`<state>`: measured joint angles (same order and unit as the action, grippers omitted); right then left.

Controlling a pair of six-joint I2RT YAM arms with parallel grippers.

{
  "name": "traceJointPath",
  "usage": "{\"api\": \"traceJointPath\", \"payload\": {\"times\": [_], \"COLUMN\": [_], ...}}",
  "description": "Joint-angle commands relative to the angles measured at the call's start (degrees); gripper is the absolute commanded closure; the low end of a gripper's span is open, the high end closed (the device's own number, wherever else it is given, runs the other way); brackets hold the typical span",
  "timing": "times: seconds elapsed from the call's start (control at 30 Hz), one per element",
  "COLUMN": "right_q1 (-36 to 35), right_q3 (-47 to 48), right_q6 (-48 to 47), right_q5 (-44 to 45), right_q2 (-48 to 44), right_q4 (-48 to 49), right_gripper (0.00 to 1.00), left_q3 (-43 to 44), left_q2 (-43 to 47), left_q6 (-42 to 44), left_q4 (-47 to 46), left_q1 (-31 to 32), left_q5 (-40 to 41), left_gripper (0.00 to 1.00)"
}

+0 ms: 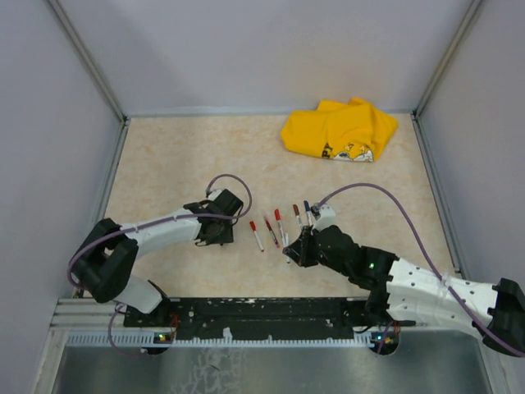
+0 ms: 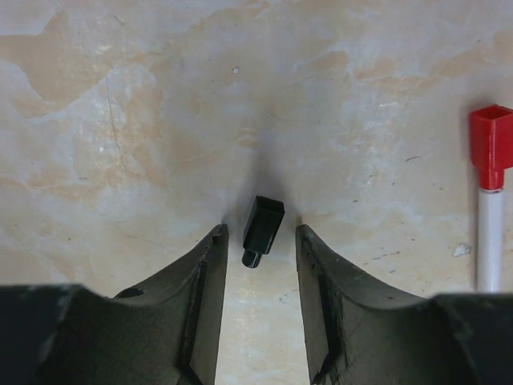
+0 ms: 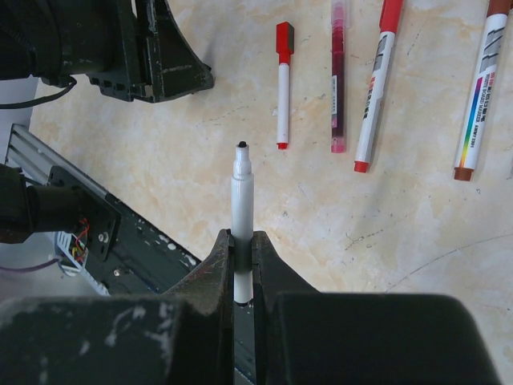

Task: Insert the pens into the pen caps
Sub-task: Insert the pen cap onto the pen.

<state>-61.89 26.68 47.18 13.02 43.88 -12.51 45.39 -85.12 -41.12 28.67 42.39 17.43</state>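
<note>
A small black pen cap (image 2: 264, 224) lies on the table between the tips of my left gripper (image 2: 260, 234), which is open, with a gap on each side of the cap. My right gripper (image 3: 243, 237) is shut on a white pen (image 3: 241, 192) whose bare black tip points away from the fingers, above the table. In the top view the left gripper (image 1: 220, 226) sits left of a row of pens (image 1: 271, 232) and the right gripper (image 1: 300, 246) sits just below that row. A short red-capped pen (image 3: 283, 84) lies nearest the left gripper.
Other capped markers lie side by side: a magenta one (image 3: 337, 80), a red one (image 3: 374, 88) and a brown-ended one (image 3: 478, 96). A crumpled yellow cloth (image 1: 340, 130) lies at the back right. The black base rail (image 1: 262, 310) runs along the near edge.
</note>
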Motion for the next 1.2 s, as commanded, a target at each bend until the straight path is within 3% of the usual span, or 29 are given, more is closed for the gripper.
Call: {"api": "traceJointPath", "payload": {"times": [0.0, 0.23, 0.7, 1.17], "right_q1": [-0.3, -0.3, -0.3, -0.3], "right_q3": [0.4, 0.6, 1.3, 1.0], "right_q6": [0.5, 0.5, -1.4, -5.8], "right_q5": [1.2, 1.0, 0.7, 4.3], "right_q2": [-1.3, -0.6, -0.7, -10.8], "right_q4": [1.2, 1.8, 1.0, 1.0], "right_gripper": [1.0, 1.0, 1.0, 1.0], "left_q3": [1.7, 1.5, 0.7, -6.0], "left_q2": [-1.4, -2.2, -1.0, 27.7], "left_q6": [1.0, 3.0, 8.6, 16.4], "left_q4": [2.0, 0.2, -4.2, -15.5], "left_q1": [0.1, 0.1, 0.1, 0.1], "left_q5": [1.9, 1.7, -4.7, -17.7], "left_gripper": [0.55, 0.58, 0.87, 0.98]}}
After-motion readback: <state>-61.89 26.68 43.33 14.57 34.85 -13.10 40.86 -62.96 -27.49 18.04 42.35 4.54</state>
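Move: The black cap is on the table right between the left hand's open fingertips, only about 1 cm lower. The short red-capped pen lies about 12 cm to that hand's right and 3 cm farther out, the pink pen roughly 16 cm right and 5 cm out. From the right hand, already gripping the white pen, the cap is some 23 cm left, 9 cm ahead and 12 cm below; the short red-capped pen is about 11 cm left, 12 cm ahead and equally low. The left fingers pinch the black cap after a tiny settling shift, then lift it about 10 cm and carry it 4-5 cm right towards the white pen, the fingertips swinging forward and up while the hand turns clockwise, some 30 degrees altogether. The right hand keeps its grip on the pen, waits, then rises about 4 cm, its fingers tipping up slightly. ##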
